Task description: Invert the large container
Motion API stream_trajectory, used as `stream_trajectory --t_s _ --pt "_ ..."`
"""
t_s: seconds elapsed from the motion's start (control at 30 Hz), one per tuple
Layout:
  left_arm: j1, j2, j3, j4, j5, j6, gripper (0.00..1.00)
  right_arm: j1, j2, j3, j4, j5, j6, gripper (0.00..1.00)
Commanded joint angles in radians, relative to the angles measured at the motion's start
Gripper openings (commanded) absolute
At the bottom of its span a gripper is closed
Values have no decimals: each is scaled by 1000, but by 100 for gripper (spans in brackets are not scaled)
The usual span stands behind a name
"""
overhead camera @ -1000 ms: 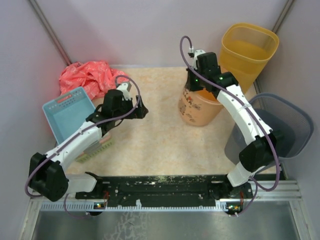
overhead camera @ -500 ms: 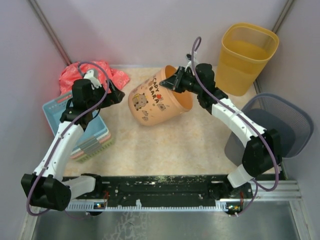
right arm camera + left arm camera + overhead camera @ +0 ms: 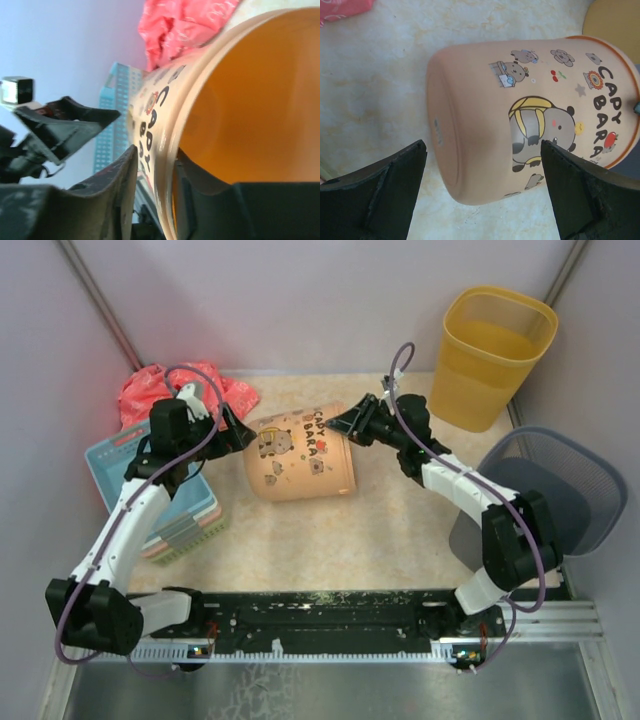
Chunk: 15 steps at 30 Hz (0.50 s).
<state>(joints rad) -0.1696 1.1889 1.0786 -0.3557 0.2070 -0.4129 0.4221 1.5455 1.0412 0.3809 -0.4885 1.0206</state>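
Note:
The large container [image 3: 300, 455] is a peach tub with cartoon animal prints. It lies on its side mid-table, base to the left and mouth to the right. My right gripper [image 3: 345, 425] is at the mouth's upper rim. In the right wrist view its jaws [image 3: 156, 155] straddle the rim of the container [image 3: 240, 110], one finger inside and one outside, with a thin gap on the outer side. My left gripper [image 3: 235, 432] is open wide just left of the base. In the left wrist view the container's [image 3: 520, 125] base end lies between and beyond the left gripper's [image 3: 482, 145] spread fingers, untouched.
A yellow bin [image 3: 495, 350] stands at the back right. A grey mesh bin [image 3: 560, 490] sits on the table at its right edge. Stacked baskets, the top one blue [image 3: 130, 465], lie at the left with a red cloth [image 3: 160, 390] behind them.
The container went from upright at the right to lying on its side mid-table. My right gripper tipped it by the rim and has loosened. The left gripper swung to its base.

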Motion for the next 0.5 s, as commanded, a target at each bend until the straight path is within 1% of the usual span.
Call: stream_trajectory --t_s 0.0,0.07,0.2,0.33,0.47 --pt "7 23 -7 34 59 -16 100 4 -79 12 -159 83 -150 36" --pt "7 34 -5 40 78 -22 100 4 -101 24 -237 124 -207 41" --pt "7 62 -6 52 128 -33 100 4 -127 55 -365 193 -296 48" --pt "7 92 -9 55 167 -39 100 4 -153 63 -427 226 -349 50" --pt "7 108 -22 88 226 -54 100 4 -176 48 -451 236 -361 50"
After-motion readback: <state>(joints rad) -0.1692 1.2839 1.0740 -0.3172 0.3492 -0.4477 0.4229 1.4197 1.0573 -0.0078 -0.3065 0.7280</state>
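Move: The large peach container lies on its side, mouth to the right: its middle is about 10 cm right of the left hand, 4 cm ahead and 12 below, and some 9 cm left of the right hand, level with it fore-and-aft, 12 below. From the left hand the blue basket is 19 cm left and 3 back, the pink cloth 12 left and 15 ahead, both about 20 below. The yellow bin stands some 32 cm right of the right hand and 16 ahead. The peach container's upper rim, already loose between the right fingers, is let go as they open to about half and the hand draws back roughly 5 cm to the right and down, tipping its fingers some 20 degrees downward, still straddling the rim. The left hand, wide open, eases 3–4 cm right and down towards the container's closed end, turning slightly clockwise. ##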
